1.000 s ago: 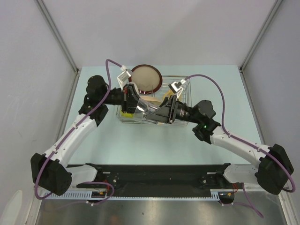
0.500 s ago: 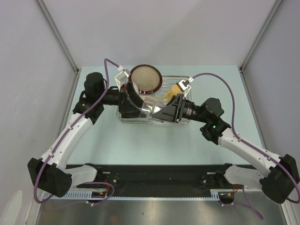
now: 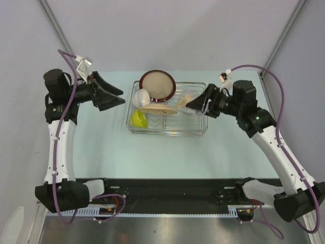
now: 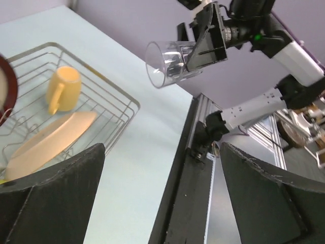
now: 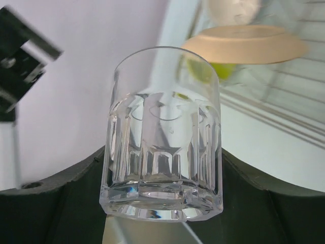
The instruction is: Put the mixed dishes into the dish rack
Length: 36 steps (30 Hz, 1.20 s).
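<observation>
The small clear glass lies sideways in my right gripper, which is shut on its base above the right end of the dish rack. The left wrist view also catches the glass. In the rack a dark-red-rimmed plate stands at the back. A white bowl, a lime-green bowl, a cream plate and a tan-yellow mug are in it too. My left gripper hangs open and empty, left of the rack.
The rack's right half shows bare wires. A black rail runs along the table's near edge. Grey walls close in the table on the left, the back and the right.
Both arms have moved apart from where they met above the rack. The left gripper opened, let go of the glass and swung up and left. The right gripper drew back to the right with the glass.
</observation>
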Tool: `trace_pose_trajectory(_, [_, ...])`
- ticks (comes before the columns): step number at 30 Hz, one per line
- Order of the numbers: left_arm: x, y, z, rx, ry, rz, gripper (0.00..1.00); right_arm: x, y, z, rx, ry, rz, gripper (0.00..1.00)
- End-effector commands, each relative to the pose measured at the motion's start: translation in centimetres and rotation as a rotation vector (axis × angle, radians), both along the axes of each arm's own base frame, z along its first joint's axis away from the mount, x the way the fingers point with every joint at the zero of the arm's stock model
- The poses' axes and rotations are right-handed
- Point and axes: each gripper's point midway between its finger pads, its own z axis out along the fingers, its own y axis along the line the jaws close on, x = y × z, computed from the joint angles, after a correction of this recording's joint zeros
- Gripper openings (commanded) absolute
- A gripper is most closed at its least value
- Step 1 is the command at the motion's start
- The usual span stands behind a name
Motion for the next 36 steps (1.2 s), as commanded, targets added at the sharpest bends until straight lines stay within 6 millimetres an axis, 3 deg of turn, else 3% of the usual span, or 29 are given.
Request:
trace_pose_trajectory(1, [-1.2, 1.8, 0.1, 0.026, -0.072, 0.081, 1.0, 1.5, -4.4, -4.3, -0.372, 0.091, -0.131, 0.0])
trace_pose_trajectory(2, [-0.6, 2.1, -0.7, 0.071, -0.078, 0.145, 1.0, 1.9, -5.1, -5.0, -0.43, 0.11, -0.169, 0.0])
trace_pose_trajectory(3, [0.7, 2.8, -3.6, 0.298, -0.14, 0.266, 1.0, 2.6, -5.2, -6.0, -0.477, 0.132, -0.176, 0.0])
trace_pose_trajectory(6, [2.5, 4.5, -9.7, 0.576, -0.09, 0.382, 1.0, 3.6, -5.7, -6.5, -0.588, 0.136, -0.2, 0.0])
trace_pose_trajectory(7, [2.5, 5.2, -10.1, 0.601, -0.103, 0.423, 1.0, 4.0, -5.1, -7.4, -0.632, 0.145, -0.184, 0.0])
trace_pose_trajectory(9, [3.5, 7.1, -12.3, 0.68, -0.106, 0.528, 1.0, 5.0, -5.8, -6.9, -0.726, 0.119, -0.232, 0.0])
trace_pose_trajectory(10, [3.3, 7.5, -12.3, 0.695, -0.127, 0.547, 1.0, 5.4, -6.1, -8.2, -0.809, 0.145, -0.246, 0.0])
trace_pose_trajectory(11, [3.2, 7.8, -12.7, 0.712, -0.131, 0.55, 1.0, 6.0, -5.9, -7.3, -0.829, 0.118, -0.26, 0.0])
trace_pose_trajectory(13, [3.0, 8.1, -13.5, 0.731, -0.122, 0.558, 1.0, 6.9, -6.2, -8.8, -0.934, 0.133, -0.27, 0.0])
trace_pose_trajectory(16, [2.8, 8.3, -14.2, 0.741, -0.128, 0.563, 1.0, 7.9, -5.6, -9.2, -0.985, 0.136, -0.253, 0.0])
trace_pose_trajectory(17, [3.0, 8.4, -14.0, 0.744, -0.152, 0.577, 1.0, 8.6, -5.3, -10.6, -1.02, 0.164, -0.237, 0.0])
trace_pose_trajectory(18, [3.0, 8.6, -14.7, 0.753, -0.142, 0.579, 1.0, 9.1, -4.9, -10.3, -1.016, 0.156, -0.239, 0.0])
trace_pose_trajectory(21, [3.1, 8.9, -15.4, 0.762, -0.128, 0.591, 1.0, 10.1, -3.7, -12.2, -1.057, 0.177, -0.191, 0.0])
trace_pose_trajectory(23, [2.8, 8.6, -15.4, 0.751, -0.124, 0.585, 1.0, 10.4, -3.4, -13.7, -1.09, 0.205, -0.156, 0.0])
trace_pose_trajectory(36, [2.1, 8.1, -14.2, 0.71, -0.197, 0.59, 1.0, 10.1, -2.9, -18.1, -1.111, 0.287, -0.052, 0.0])
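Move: The right hand holds the clear glass sideways; the place it is taken to, the front right part of the dish rack, lies about 10 cm ahead, 4 cm to its right and 25 cm below. The yellow mug lies some 18 cm ahead and 4 cm right, the peach plate about 12 cm ahead and 10 cm left, both also well below. From the empty left hand that place is about 9 cm ahead, 26 cm right and 32 cm below. Keeping its pinch on the clear glass, the right hand sinks some 18 cm and reaches 10 cm forward, drifting slightly right, down to the space between the peach plate and the rack's right side, nearer the bases than the mug. Meanwhile its wrist tips about 65 degrees so the fingers point steeply down and the glass's mouth faces the rack. The left hand, open and empty, drops about 15 cm and swings left, its fingers turning forward and down. ##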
